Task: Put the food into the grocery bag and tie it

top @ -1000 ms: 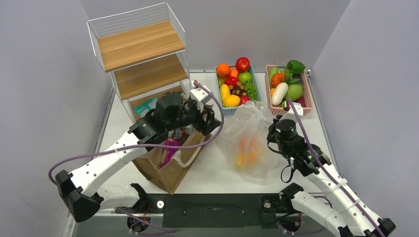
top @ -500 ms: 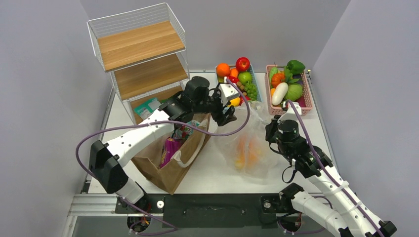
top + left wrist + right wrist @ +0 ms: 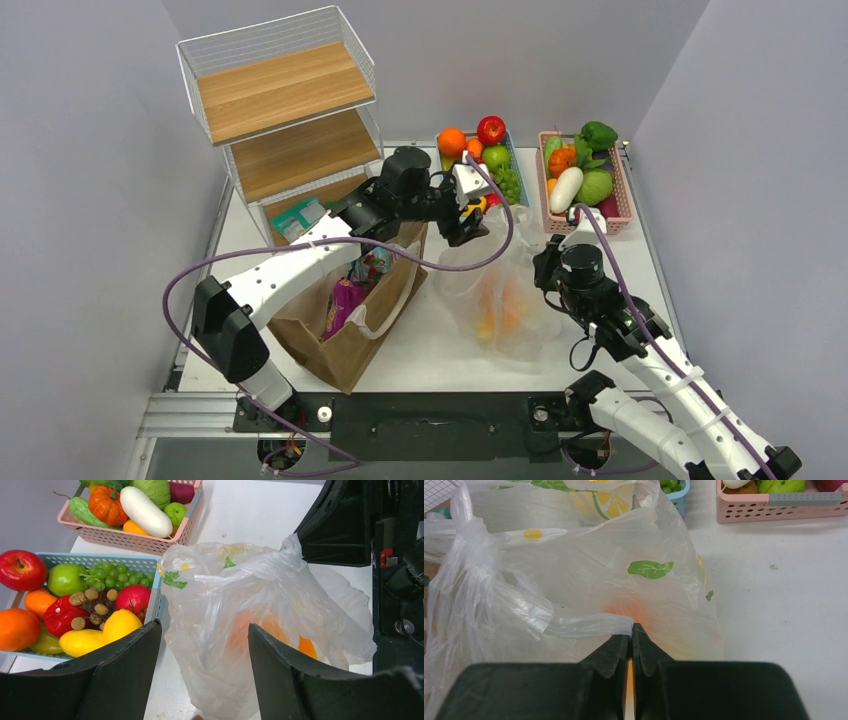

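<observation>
The grocery bag point(image 3: 505, 300) lies crumpled at mid-table, translucent with lemon and leaf prints. Orange toy fruits point(image 3: 495, 298) show through its plastic, also in the left wrist view point(image 3: 306, 647). My right gripper point(image 3: 632, 629) is shut on a twisted strand of the bag point(image 3: 589, 625) at its right side. My left gripper point(image 3: 205, 645) hangs open over the bag's far left part point(image 3: 240, 605), beside the blue basket, with the plastic below the gap between its fingers. A purple snack packet point(image 3: 343, 300) sticks out of the brown paper bag.
A brown paper bag point(image 3: 350, 345) stands left of the grocery bag. A wire shelf with wooden boards point(image 3: 285, 110) fills the back left. A blue basket point(image 3: 446, 222) of fruit and a pink basket point(image 3: 626, 200) of vegetables sit along the far edge.
My left arm has swung right, from above the paper bag to over the grocery bag's far side. My right gripper stays shut on the bag and has barely moved.
</observation>
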{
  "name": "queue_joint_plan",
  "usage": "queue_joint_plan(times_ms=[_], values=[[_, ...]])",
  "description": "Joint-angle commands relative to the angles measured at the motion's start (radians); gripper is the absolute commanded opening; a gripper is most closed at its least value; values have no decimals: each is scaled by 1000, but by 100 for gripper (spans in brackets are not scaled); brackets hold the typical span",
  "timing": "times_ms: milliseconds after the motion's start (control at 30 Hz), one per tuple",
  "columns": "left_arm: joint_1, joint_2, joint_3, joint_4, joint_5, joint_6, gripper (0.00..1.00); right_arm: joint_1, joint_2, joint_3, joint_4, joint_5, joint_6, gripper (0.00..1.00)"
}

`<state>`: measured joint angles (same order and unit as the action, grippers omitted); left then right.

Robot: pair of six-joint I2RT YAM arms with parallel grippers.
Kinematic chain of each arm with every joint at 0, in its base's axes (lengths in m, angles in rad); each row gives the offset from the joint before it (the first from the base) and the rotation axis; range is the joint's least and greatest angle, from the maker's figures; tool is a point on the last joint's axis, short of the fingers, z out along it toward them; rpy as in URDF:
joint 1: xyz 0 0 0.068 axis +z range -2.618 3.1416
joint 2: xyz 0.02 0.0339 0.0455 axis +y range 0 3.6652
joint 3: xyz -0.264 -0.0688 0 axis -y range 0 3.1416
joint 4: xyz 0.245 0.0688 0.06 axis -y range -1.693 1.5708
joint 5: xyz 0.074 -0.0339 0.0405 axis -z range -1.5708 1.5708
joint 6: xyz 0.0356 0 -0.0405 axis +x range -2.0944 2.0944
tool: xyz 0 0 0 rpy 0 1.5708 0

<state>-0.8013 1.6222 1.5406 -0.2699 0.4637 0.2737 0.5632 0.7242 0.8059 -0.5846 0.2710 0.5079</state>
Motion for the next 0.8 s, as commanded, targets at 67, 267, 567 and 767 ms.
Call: queue_joint_plan(times_ms=[67,267,567,767], values=[[6,33,71,38,58,7,58,-4,-22,-4,37,-4,-18,0],[5,65,96,29,58,-3,52,-3,-29,-7,36,-3,-18,0],[5,89,133,-6,18,-107,0,-4,-28,2,32,1,-16,0],[8,74,188,-174,34,-165,0,-5,-10,49,-9,108,-11,0]])
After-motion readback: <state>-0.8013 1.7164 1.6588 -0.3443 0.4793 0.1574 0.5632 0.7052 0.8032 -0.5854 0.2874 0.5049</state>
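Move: The near upper edge of the half-closed plastic bag hangs just off the left fingertips, about 2 cm to their right, 1 cm ahead and 2 cm below. From that hand, the orange food in the bag is some 7 cm right, 10 cm back and 20 cm lower, and the blue fruit basket about 16 cm ahead and 3 cm right. From the right hand, already pinching the bag, that edge is about 7 cm ahead, 11 cm left and 7 cm up. The left hand eases about 1.5 cm right into the bag's edge and pinches it shut; right keeps its grip. ##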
